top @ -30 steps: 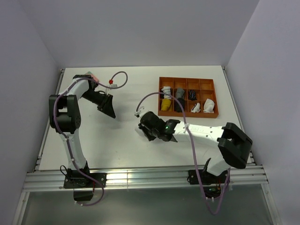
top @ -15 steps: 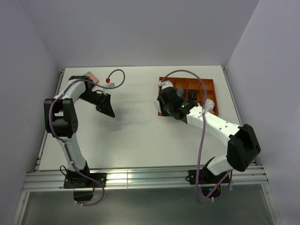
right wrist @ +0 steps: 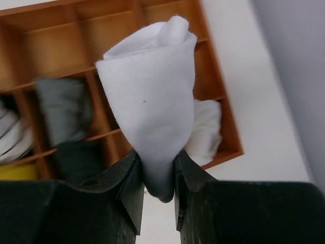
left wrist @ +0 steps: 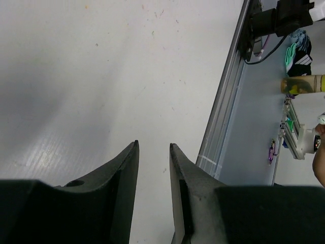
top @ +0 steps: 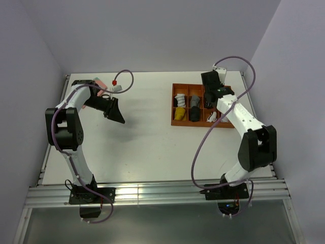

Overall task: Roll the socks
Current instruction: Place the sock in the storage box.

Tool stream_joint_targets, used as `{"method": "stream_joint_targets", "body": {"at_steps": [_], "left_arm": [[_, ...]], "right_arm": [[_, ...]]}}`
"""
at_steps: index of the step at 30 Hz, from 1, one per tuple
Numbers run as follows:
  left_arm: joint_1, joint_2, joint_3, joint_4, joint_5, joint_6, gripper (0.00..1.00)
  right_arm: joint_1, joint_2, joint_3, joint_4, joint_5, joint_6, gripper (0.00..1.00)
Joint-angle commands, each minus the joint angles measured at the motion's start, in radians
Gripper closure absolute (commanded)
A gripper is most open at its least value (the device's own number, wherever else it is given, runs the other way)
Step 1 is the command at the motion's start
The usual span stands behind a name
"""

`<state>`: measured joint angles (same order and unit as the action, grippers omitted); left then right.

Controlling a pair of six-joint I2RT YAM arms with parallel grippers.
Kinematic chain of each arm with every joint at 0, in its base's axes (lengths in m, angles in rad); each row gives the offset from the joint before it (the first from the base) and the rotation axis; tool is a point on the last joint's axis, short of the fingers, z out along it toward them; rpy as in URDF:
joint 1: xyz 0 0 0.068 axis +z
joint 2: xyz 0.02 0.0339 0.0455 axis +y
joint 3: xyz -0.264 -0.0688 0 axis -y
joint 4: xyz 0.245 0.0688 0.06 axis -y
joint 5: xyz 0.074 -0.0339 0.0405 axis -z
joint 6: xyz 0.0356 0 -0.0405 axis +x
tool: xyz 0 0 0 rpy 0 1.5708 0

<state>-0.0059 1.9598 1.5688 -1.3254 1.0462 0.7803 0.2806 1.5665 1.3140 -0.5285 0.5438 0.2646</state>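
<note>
My right gripper [right wrist: 156, 155] is shut on a rolled white sock [right wrist: 147, 86], which sticks up from between the jaws. In the top view this gripper [top: 212, 90] hangs over the far right part of the orange tray [top: 202, 125]. Below the sock lie tray compartments holding a grey sock [right wrist: 63, 109] and another white sock [right wrist: 205, 129]. My left gripper [top: 118, 119] stands open over bare table at the far left, and its jaws [left wrist: 154, 145] hold nothing. A pink sock [top: 100, 81] peeks out behind the left arm near the table's back left corner.
The tray also holds a white-and-black roll [top: 179, 98], a yellow one [top: 179, 114] and dark ones [top: 195, 114]. The table's metal edge rail [left wrist: 223, 101] runs beside the left gripper, with clutter beyond it. Walls close in the back and both sides.
The right arm has swung from the table's middle to above the tray's far right compartments, carrying the white sock. The left arm has barely shifted.
</note>
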Motion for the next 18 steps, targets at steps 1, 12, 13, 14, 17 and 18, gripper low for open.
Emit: {"method": "stream_joint_targets", "body": {"at_steps": [1, 12, 13, 14, 17, 18], "left_arm": [[0.003, 0.007, 0.042, -0.043, 0.08, 0.053, 0.64], [0.003, -0.018, 0.054, -0.043, 0.09, 0.066, 0.64], [0.003, -0.019, 0.053, -0.043, 0.087, 0.069, 0.64], [0.003, -0.021, 0.053, -0.043, 0.087, 0.073, 0.64], [0.003, -0.018, 0.048, -0.043, 0.087, 0.08, 0.65], [0.003, -0.018, 0.045, -0.041, 0.089, 0.082, 0.65]], "right_arm": [[-0.069, 0.064, 0.057, -0.034, 0.163, -0.005, 1.0], [-0.17, 0.253, 0.132, -0.059, 0.315, -0.054, 1.0], [-0.172, 0.274, 0.143, -0.067, 0.33, -0.053, 1.0], [-0.173, 0.283, 0.154, -0.071, 0.34, -0.059, 1.0], [-0.175, 0.319, 0.189, -0.085, 0.387, -0.051, 1.0], [-0.176, 0.322, 0.197, -0.081, 0.396, -0.057, 1.0]]}}
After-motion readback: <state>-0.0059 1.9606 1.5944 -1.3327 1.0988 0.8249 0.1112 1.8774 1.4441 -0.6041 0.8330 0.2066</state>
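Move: The right hand holds the rolled white sock above the storage box's front row; the empty right-hand cell of the middle row lies about 10 cm ahead, 9 cm to the right and 16 cm below. The white sock already in the front right cell is some 3 cm ahead and 8 cm right, and the black striped sock is about 10 cm straight ahead, both at the cell's depth. From the idle left hand, the empty cell is roughly 20 cm ahead, 50 cm right and 12 cm below. Still pinching the rolled white sock, the right hand sweeps about 11 cm to the right across the front row towards the box's right rim, sinking some 6 cm on the way and then levelling off as the sideways swing slows. The wrist turns some 30 degrees clockwise as it goes, with the left side of the hand dipping, so the fingers end up pointing much more to the right, and they stay closed on the sock, which is not yet in a cell. ##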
